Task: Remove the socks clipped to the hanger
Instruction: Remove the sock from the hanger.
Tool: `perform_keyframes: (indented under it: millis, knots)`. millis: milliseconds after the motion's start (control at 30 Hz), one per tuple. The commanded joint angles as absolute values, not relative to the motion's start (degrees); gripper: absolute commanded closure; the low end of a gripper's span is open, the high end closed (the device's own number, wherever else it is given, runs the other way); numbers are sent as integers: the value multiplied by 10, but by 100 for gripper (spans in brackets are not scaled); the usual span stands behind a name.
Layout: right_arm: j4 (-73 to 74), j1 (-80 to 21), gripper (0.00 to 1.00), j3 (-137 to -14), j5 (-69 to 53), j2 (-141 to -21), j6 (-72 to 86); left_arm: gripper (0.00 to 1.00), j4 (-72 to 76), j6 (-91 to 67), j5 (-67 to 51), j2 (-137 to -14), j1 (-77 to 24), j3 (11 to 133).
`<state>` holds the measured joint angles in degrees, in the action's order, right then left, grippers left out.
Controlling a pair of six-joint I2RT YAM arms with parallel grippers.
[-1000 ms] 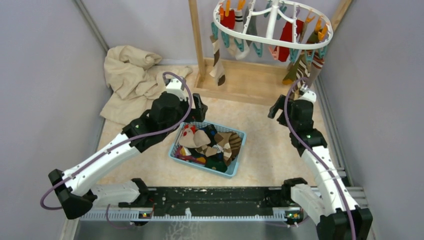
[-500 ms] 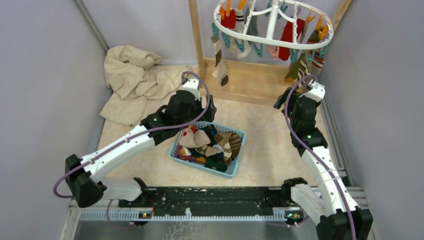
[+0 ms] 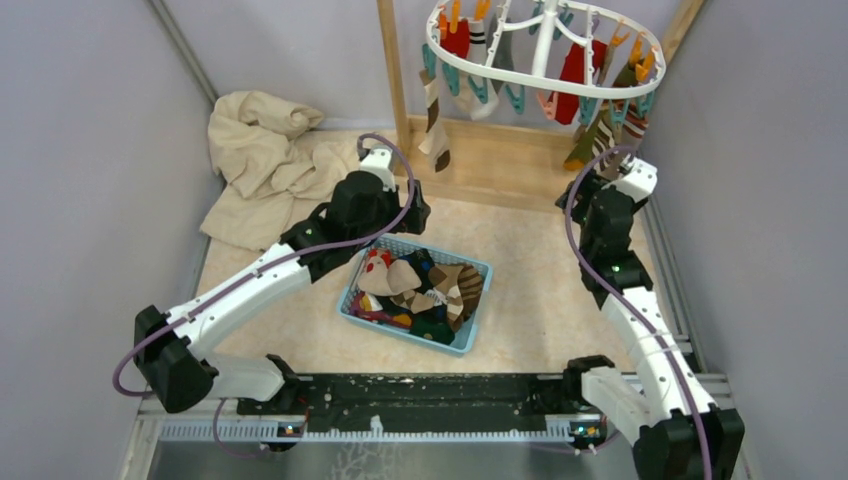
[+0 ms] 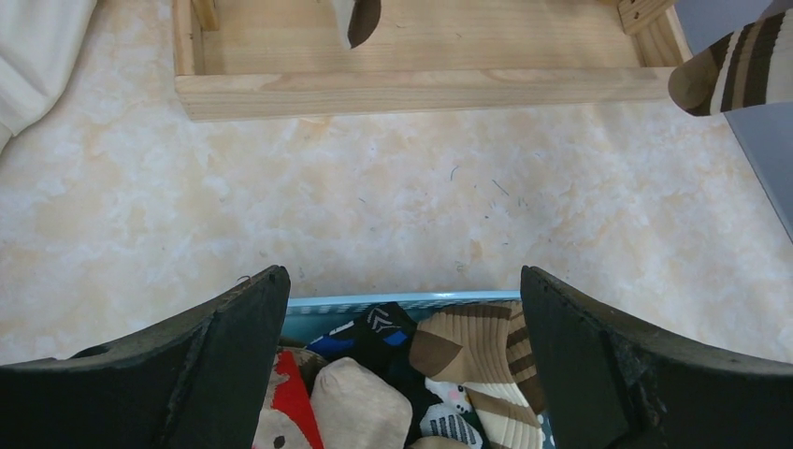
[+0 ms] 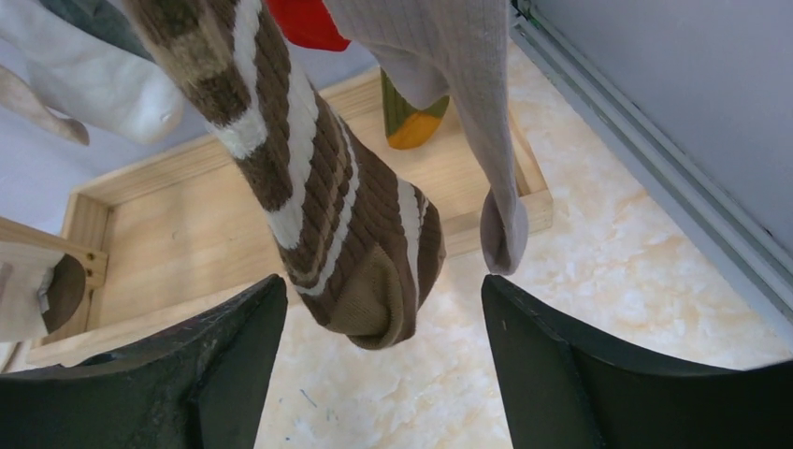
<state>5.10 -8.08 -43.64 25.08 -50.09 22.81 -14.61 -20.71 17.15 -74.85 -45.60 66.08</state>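
The white hanger (image 3: 545, 78) hangs at the back with several socks clipped to it. A brown-and-cream striped sock (image 5: 327, 196) dangles right in front of my right gripper (image 5: 383, 285); its toe sits between the open jaws without touching either. A grey sock (image 5: 472, 112), a red one (image 5: 304, 23) and a green-and-orange one (image 5: 409, 122) hang behind it. From above, my right gripper (image 3: 618, 172) sits just below the right-hand sock cluster (image 3: 600, 135). My left gripper (image 3: 405, 205) is open and empty over the far rim of the blue basket (image 4: 402, 301).
The blue basket (image 3: 345, 305) holds several loose socks mid-table. A wooden rack frame (image 3: 480, 170) stands at the back under the hanger. A large beige cloth (image 3: 265, 150) lies back left. Purple walls close in on both sides, with a metal rail (image 5: 655, 178) along the right.
My right gripper rose and reached back to the striped sock, its jaws narrowing slightly. My left arm shifted slightly right over the basket's far rim.
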Motion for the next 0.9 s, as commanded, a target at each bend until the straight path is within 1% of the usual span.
perform_keyframes:
  millis: [0, 100, 133, 233, 267, 367, 400, 533, 667, 767, 867]
  knots:
    - [-18, -77, 26, -460, 237, -532, 221, 1, -127, -198, 156, -740, -452, 674]
    - [-30, -77, 34, -466, 225, -554, 228, 1, -129, -199, 155, -738, -451, 673]
    - [-33, -77, 38, -466, 223, -558, 229, 1, -130, -200, 155, -736, -451, 672]
    - [-35, -77, 58, -466, 220, -559, 232, 1, -130, -202, 156, -729, -451, 668]
    - [-34, -77, 61, -465, 220, -556, 233, 1, -130, -202, 157, -726, -451, 666]
    - [-31, -77, 63, -458, 223, -546, 233, 1, -129, -204, 156, -722, -451, 663]
    - [-28, -76, 66, -457, 225, -545, 232, 1, -129, -204, 156, -722, -451, 662]
    - [-19, -77, 85, -455, 225, -536, 229, 1, -130, -205, 151, -724, -451, 664]
    - [-5, -77, 95, -452, 210, -524, 229, 1, -131, -207, 149, -722, -451, 666]
    - [16, -77, 100, -447, 183, -519, 236, 1, -126, -205, 146, -723, -451, 670]
    - [23, -79, 100, -434, 139, -520, 248, 1, -123, -200, 136, -732, -451, 690]
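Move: The striped sock hangs right in front of the open right gripper. Its middle is about 3 cm ahead, 1 cm left and 7 cm above the hand point, and its foot dangles down to about fingertip level. From that hand the grey sock is some 7 cm ahead and 6 cm right, the green-and-orange sock roughly 14 cm ahead and 3 cm right. From the left hand the striped sock lies about 8 cm ahead and 32 cm right. Forward and down, by roughly 2.5 cm and 2 cm and drifting slightly left, the right hand reaches in around the lower part of the striped sock while its fingers swing from wide open to nearly shut, pinching the fabric across the foot. Once the reach is done it eases back, up and left by about a centimetre each, still closing at first and then keeping the pinch. ##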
